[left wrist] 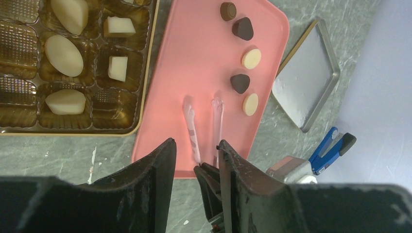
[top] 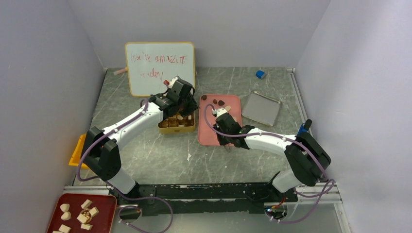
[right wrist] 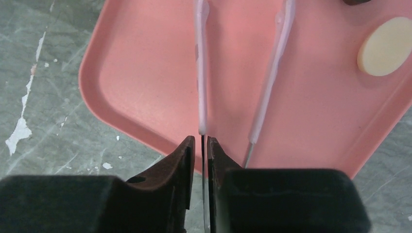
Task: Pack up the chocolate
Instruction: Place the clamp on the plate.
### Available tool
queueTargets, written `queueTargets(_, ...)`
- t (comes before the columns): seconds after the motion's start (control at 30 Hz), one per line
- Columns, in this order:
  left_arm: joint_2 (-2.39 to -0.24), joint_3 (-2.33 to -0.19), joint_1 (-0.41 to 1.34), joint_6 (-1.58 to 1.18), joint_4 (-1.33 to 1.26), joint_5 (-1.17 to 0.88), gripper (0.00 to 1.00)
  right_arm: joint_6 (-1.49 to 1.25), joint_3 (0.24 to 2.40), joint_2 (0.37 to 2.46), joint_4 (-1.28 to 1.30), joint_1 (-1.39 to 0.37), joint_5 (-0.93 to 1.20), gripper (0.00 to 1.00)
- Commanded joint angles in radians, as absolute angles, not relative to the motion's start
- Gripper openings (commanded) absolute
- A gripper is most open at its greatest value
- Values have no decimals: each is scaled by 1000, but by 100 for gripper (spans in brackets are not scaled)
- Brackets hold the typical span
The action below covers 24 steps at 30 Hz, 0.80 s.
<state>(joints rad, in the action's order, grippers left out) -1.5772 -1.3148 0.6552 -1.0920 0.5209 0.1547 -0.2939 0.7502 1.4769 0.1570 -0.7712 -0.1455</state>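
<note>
Several pieces of chocolate lie in a row on the pink tray (left wrist: 194,58): a dark round one (left wrist: 228,10), a dark heart (left wrist: 242,28), a tan round (left wrist: 251,58), another dark heart (left wrist: 240,83) and a tan oval (left wrist: 250,104). My right gripper (right wrist: 204,138) hangs over the tray's near edge (top: 224,141). It is slightly open around one thin metal leg of pink-tipped tweezers (right wrist: 200,73), whose two tips stand apart over bare tray. My left gripper (left wrist: 195,141) is open and empty, high over the gold box (top: 177,127).
The gold box (left wrist: 145,97) holds pale oval and blocky pieces (left wrist: 64,55) in its cells. A metal lid (top: 261,108) lies right of the tray. A whiteboard (top: 160,68) stands behind. A dark red tray (top: 99,201) with beige chunks sits near left.
</note>
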Motion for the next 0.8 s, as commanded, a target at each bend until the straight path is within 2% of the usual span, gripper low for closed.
queueTargets(0.0,-1560,-1329,658,-1081,512,166,42,-279,748,1489,141,-775,-174,25)
queueTargets(0.1,-1567,-1329,658,-1084,508,160,42,-273,752,1499,149,-775,-178,33)
queueTargets(0.5,-1581,-1336,658,-1094,502,152,41,-227,823,1456,203,-775,-216,37)
queueTargets(0.77,-1589,-1350,658,-1092,502,154,41,-206,880,1419,261,-775,-240,46)
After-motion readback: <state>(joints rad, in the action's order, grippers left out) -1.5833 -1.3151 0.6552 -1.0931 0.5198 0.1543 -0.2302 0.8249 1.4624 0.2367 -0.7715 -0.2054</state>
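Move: The clamp lies at the right hand's fingers, its middle about 2 cm ahead, 1 cm left and 1 cm lower, its legs pointing ahead and left; the pink plate's middle is some 9 cm ahead. The nearer white disc sits roughly 10 cm ahead and 5 cm right, a dark chocolate 12 cm ahead and 2 cm right, the gold box about 11 cm ahead and 21 cm left. From the left hand the clamp is around 5 cm back, 11 cm right and 15 cm down. The clamp is let go on the pink plate: the right fingers, barely parted about its left metal leg just behind the sleeve, open to nearly half their range. Meanwhile the hand sinks not quite 1 cm and eases about 1 cm right, then lifts some 3 cm off the legs, drifting 1 cm forward, with the two legs between its spread fingers. ##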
